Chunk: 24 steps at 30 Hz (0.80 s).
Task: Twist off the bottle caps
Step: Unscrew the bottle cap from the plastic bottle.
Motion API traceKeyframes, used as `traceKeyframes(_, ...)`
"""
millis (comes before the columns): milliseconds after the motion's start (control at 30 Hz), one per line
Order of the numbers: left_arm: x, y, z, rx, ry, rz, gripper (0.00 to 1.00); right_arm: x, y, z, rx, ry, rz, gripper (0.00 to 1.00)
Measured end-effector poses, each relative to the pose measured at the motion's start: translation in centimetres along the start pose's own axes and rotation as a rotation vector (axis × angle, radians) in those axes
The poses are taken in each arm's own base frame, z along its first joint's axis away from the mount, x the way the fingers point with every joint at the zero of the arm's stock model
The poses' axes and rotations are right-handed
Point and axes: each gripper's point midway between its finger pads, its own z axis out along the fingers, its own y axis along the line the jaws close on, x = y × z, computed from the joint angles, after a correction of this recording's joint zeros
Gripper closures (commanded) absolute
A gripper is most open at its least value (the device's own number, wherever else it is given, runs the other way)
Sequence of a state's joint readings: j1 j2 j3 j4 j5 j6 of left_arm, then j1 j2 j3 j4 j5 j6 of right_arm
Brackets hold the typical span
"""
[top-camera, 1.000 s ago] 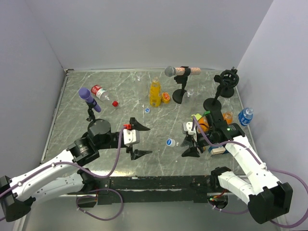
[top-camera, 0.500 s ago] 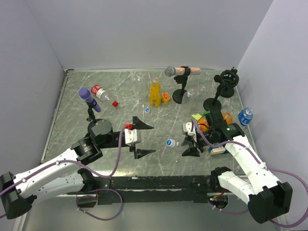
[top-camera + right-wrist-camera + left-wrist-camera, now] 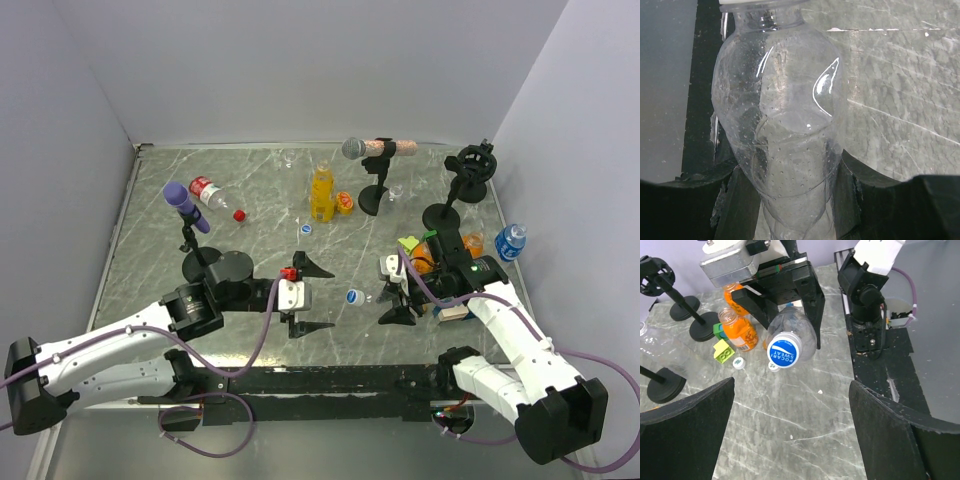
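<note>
My right gripper (image 3: pixel 386 292) is shut on a clear bottle (image 3: pixel 780 125) and holds it level, neck pointing left. Its blue cap (image 3: pixel 784 351), printed with white letters, is on the neck and faces my left wrist camera; it also shows in the top view as the blue cap (image 3: pixel 353 296). My left gripper (image 3: pixel 330 298) stands wide open just left of that cap, with nothing between its fingers (image 3: pixel 690 430). A yellow-orange juice bottle (image 3: pixel 321 192) stands at the back. A red-labelled bottle (image 3: pixel 208 191) lies at the back left with its red cap (image 3: pixel 239 214) on.
Two microphones on stands (image 3: pixel 372 150), (image 3: pixel 186 205) and two empty stands (image 3: pixel 462 185) rise from the table. An uncapped orange bottle (image 3: pixel 737 330), a yellow-green block (image 3: pixel 724 352) and a white cap (image 3: pixel 739 362) lie near my right arm. A small blue-labelled bottle (image 3: pixel 511 242) lies at the far right.
My left arm has moved right toward the capped bottle, its gripper staying open. My right arm and its bottle have not moved.
</note>
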State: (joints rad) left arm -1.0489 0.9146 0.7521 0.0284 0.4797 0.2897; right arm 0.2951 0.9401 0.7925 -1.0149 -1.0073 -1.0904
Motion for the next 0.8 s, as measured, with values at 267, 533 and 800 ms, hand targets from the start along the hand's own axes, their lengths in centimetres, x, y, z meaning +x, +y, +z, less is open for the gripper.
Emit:
traceKeyframes(267, 0.6, 0.2, 0.4, -0.018, 0.026, 0.008, 0.05, 0.1, 0.0, 0.0, -0.001, 0.002, 0.002, 0.83)
traceKeyframes(533, 0.2, 0.7, 1.1, -0.019, 0.030, 0.015, 0.18, 0.1, 0.0, 0.0, -0.001, 0.002, 0.002, 0.83)
traceKeyframes(800, 0.2, 1.6, 3.7, 0.016, 0.062, -0.010, 0.34, 0.1, 0.0, 0.0, -0.001, 0.002, 0.000, 0.83)
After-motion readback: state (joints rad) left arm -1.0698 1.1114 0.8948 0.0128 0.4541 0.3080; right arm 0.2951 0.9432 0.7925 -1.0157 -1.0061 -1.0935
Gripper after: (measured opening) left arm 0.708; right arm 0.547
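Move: The blue-topped bottle cap is about 5 cm to the right of the open left hand, neither ahead nor back, and roughly 1 cm below it. The plastic bottle's body continues beyond, its middle some 12 cm right and 2 cm lower. Two white lids lie on the table about 20 cm below: one 8 cm ahead and 13 cm right, the other 14 cm ahead and 14 cm right. From the right hand, gripping the bottle, the cap is about 7 cm left, 1 cm ahead and 2 cm higher. The left hand first dips barely half a centimetre and eases slightly forward, then goes more quickly to its right, about 3.5 cm in all with some 1.5 cm forward, bringing its fingertips up to either side of the bottle cap while the fingers close from wide open to roughly three-quarters open, still clear of the cap, and the wrist hardly turns. The right hand stays in place and keeps its grip on the bottle body, holding the cap end out towards the left hand. ##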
